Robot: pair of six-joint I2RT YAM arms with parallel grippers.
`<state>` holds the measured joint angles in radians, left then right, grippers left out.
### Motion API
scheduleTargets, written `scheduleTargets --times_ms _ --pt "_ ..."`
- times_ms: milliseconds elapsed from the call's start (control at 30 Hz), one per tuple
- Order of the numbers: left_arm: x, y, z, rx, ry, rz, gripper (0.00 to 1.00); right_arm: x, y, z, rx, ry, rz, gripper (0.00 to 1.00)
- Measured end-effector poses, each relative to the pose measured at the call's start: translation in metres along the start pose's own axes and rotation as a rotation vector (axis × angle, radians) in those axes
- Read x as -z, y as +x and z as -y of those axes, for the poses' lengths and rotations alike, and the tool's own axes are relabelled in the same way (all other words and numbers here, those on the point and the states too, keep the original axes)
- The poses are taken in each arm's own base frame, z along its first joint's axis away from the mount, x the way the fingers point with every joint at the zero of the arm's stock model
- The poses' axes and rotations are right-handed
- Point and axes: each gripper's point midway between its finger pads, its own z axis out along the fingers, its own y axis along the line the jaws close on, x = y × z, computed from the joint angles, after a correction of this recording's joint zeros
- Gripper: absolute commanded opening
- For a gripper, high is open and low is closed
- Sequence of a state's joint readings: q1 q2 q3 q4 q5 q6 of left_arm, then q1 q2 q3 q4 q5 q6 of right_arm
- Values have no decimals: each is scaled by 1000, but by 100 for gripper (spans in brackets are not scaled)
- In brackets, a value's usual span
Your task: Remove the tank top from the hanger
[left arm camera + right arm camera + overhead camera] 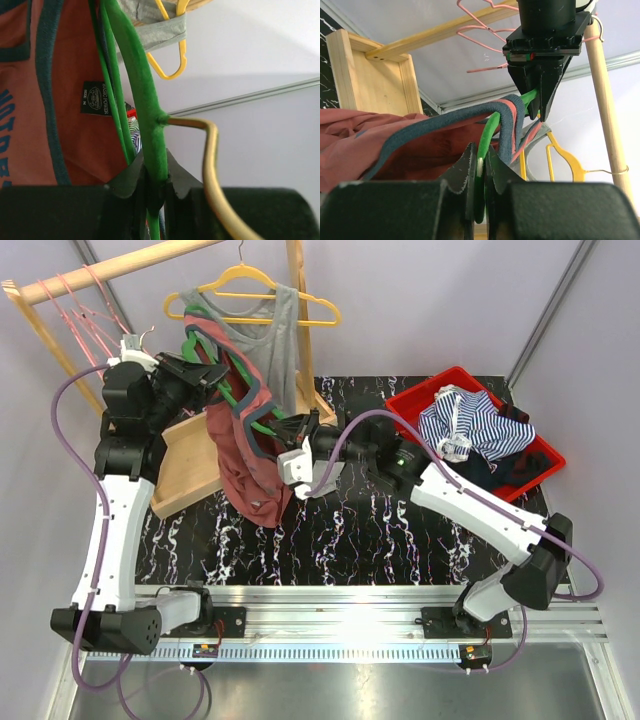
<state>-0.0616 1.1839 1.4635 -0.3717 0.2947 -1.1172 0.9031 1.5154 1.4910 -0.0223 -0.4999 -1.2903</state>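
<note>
A red tank top [245,465] with teal trim hangs from a green hanger [238,390] held in the air in front of the wooden rack. My left gripper [205,370] is shut on the green hanger [140,90] just below its gold wire hook [210,150]; the tank top [70,140] drapes to the left of the jaws. My right gripper [278,430] is shut on the hanger's [490,132] lower end. A teal-edged strap [515,120] loops over the hanger just above the right gripper [481,167]. The tank top's body [385,150] bunches to the left.
A grey top on a yellow hanger [270,325] hangs from the wooden rail [120,265] just behind. Pink hangers [85,305] hang at the rail's left end. The rack's wooden base [185,465] sits on the table. A red bin [415,395] of clothes stands at the right.
</note>
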Motion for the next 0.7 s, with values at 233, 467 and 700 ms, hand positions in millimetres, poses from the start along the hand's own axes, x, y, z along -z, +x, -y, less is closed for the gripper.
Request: scheduleTargets --times_ms 233,467,700 --pt "15 9 0 -34 -12 -26 0 2 -17 -17 -78 -52 31 53" --pt "38 44 4 -96 11 -173 0 10 -37 -78 -345 -191 90 84" --pt "49 66 -8 -164 4 -290 0 79 -77 -67 -579 -125 134 85"
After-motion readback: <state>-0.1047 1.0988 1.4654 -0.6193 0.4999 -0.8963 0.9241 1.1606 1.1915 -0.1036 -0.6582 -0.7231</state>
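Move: The left fingers hold the green hanger near its hook; the right fingers hold its free shoulder end, with the hanger's middle about 8 cm ahead, 10 cm left and 3 cm above that hand. From the right hand the tank top's middle hangs roughly 17 cm below, 5 cm left and 2 cm back; from the left hand, about 20 cm below, 10 cm back and 5 cm right. The yellow hanger is some 20 cm ahead of the right hand, 4 cm left and 5 cm higher. Back towards the bases after a short carry, the right hand opens wide and lets go of the hanger's end, dipping about 6 cm, then veering right and partly rising while its wrist rolls some 35 degrees; about 11 cm back in all. The left keeps its pinch near the hook, drawing back 7 cm, rightward and slightly down, turning clockwise. ##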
